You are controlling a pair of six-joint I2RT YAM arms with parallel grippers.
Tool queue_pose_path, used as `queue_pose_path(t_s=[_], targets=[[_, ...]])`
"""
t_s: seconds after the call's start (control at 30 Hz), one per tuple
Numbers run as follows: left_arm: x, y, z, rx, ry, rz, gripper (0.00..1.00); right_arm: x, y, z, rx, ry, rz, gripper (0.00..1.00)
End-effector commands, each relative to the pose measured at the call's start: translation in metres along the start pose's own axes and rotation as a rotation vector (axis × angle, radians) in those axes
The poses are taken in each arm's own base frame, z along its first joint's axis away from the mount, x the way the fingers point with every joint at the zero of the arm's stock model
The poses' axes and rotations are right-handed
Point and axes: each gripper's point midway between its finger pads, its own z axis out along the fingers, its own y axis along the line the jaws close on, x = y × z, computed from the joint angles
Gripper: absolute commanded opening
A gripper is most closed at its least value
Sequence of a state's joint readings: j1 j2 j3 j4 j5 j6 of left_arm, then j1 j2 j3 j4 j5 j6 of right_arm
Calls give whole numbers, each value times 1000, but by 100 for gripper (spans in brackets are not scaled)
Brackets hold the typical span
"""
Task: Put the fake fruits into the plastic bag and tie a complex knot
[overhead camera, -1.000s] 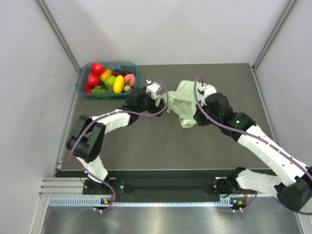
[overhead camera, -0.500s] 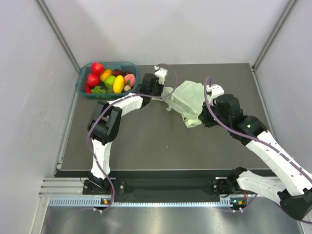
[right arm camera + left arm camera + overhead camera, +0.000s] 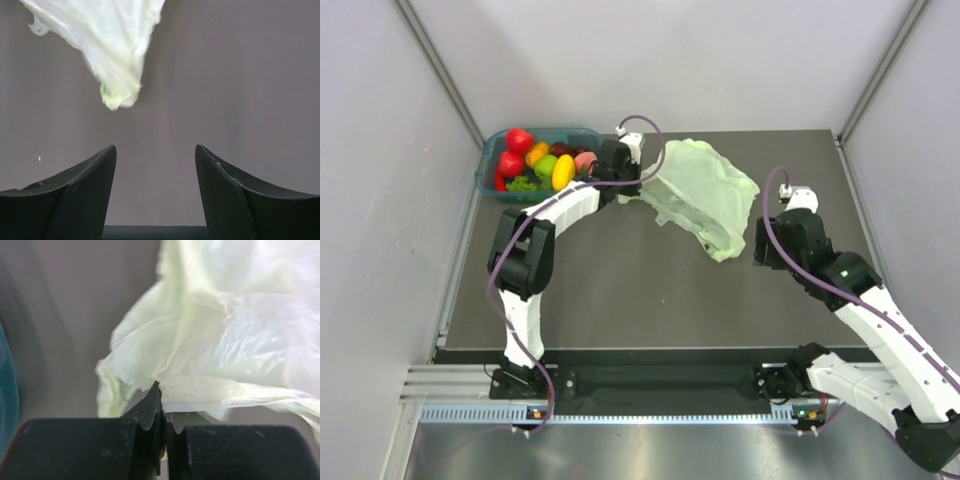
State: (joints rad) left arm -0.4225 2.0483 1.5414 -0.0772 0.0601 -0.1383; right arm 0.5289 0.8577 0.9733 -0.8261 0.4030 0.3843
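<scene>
The pale-green plastic bag (image 3: 705, 195) is spread out at the table's far middle. My left gripper (image 3: 632, 187) is shut on the bag's left edge, right beside the basket; in the left wrist view its jaws pinch the plastic (image 3: 210, 360) at their tips (image 3: 162, 405). My right gripper (image 3: 763, 243) is open and empty, just right of the bag's lower corner, which shows ahead of it in the right wrist view (image 3: 117, 55). The fake fruits (image 3: 542, 162), red, orange, yellow, green, pink and dark, lie in the teal basket. No knot shows.
The teal basket (image 3: 592, 138) stands at the far left corner of the dark table mat, close to my left gripper. White walls close in on the left, back and right.
My left gripper has pulled the bag's edge left and back toward the basket, spreading the bag out. My right gripper has let go of the bag and drawn back to the right.
</scene>
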Motion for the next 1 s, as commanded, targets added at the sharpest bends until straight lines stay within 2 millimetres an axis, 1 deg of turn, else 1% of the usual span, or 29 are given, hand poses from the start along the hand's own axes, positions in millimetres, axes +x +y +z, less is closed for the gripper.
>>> queue_pose_path(t_s=[0.0, 0.03, 0.07, 0.1, 0.13, 0.17, 0.2, 0.27, 0.3, 0.33, 0.37, 0.4, 0.43, 0.47, 0.5, 0.53, 0.57, 0.6, 0.63, 0.67, 0.7, 0.73, 0.77, 0.83, 0.87, 0.9, 0.93, 0.97], targets=[[-54, -57, -50, 154, -117, 43, 0, -13, 6, -1, -51, -47, -45, 66], [-49, -62, -54, 163, -92, 42, 1, -16, 16, -3, -109, -62, -61, 66], [-46, -69, -56, 177, -83, 40, 1, -12, 33, -8, -224, -60, -82, 66], [-47, -74, -61, 198, -81, 28, 2, -25, 47, -10, -297, -121, -95, 62], [-45, -77, -63, 212, -73, 24, 2, -28, 56, -12, -349, -144, -100, 60], [-42, -81, -65, 224, -56, 20, 2, -26, 66, -14, -412, -144, -108, 58], [-43, -82, -68, 226, -55, 12, 2, -36, 75, -15, -450, -187, -121, 51], [-38, -86, -71, 237, -35, 11, 2, -40, 81, -11, -461, -203, -131, 43], [-42, -88, -75, 244, -42, 4, 2, -39, 86, -4, -467, -193, -151, 33], [-41, -89, -77, 252, -37, 1, 2, -46, 92, -2, -479, -223, -154, 31], [-43, -91, -79, 257, -40, 1, 2, -47, 92, 5, -458, -228, -152, 28], [-46, -93, -84, 264, -42, -3, 2, -45, 95, 15, -453, -214, -161, 25], [-46, -94, -85, 270, -41, -3, 2, -51, 101, 19, -456, -238, -161, 25], [-52, -96, -89, 276, -49, -1, 2, -52, 99, 27, -429, -241, -159, 25], [-49, -96, -91, 274, -30, -6, 2, -48, 103, 40, -417, -218, -168, 23], [-50, -96, -92, 273, -25, -8, 2, -47, 106, 47, -419, -215, -173, 22], [-56, -98, -96, 282, -26, -9, 2, -50, 113, 51, -441, -230, -164, 21], [-56, -99, -96, 283, -19, -16, 2, -44, 120, 61, -453, -205, -150, 19], [-58, -101, -100, 289, -7, -19, 2, -41, 127, 65, -477, -201, -146, 18], [-57, -102, -101, 295, 1, -22, 2, -43, 133, 70, -489, -224, -133, 17], [-57, -103, -101, 298, 9, -29, 2, -36, 138, 81, -483, -203, -126, 13], [-57, -104, -103, 301, 15, -34, 1, -30, 143, 85, -485, -194, -130, 11], [-57, -105, -104, 305, 16, -37, 1, -33, 145, 98, -449, -216, -121, 9], [-56, -107, -106, 314, 27, -53, 0, -32, 150, 106, -427, -236, -126, 2], [-54, -107, -107, 317, 36, -55, 0, -28, 146, 114, -385, -237, -126, 0], [-55, -109, -110, 325, 35, -61, 0, -29, 149, 124, -377, -254, -120, 0], [-54, -109, -111, 328, 38, -62, 0, -26, 146, 131, -353, -251, -115, 0], [-54, -109, -112, 325, 42, -63, 0, -27, 138, 140, -287, -261, -103, 0]])
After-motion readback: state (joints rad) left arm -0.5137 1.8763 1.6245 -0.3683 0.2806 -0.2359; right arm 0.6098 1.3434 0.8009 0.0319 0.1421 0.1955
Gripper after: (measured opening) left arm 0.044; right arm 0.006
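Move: The plastic bag's middle lies some 21 cm ahead of the empty right hand, 12 cm to its left and 17 cm lower; the bag's loose near corner is about 10 cm ahead, 5 cm left and 19 cm lower. The left hand already pinches the far-left end, with the bag's middle about 18 cm to its right, 5 cm back and 6 cm lower. The fruit bin sits about 28 cm left of the left hand and 8 cm ahead, 6 cm lower. Right closes while reaching 14 cm left, forward and down to the bag; left lifts its pinched end back. ##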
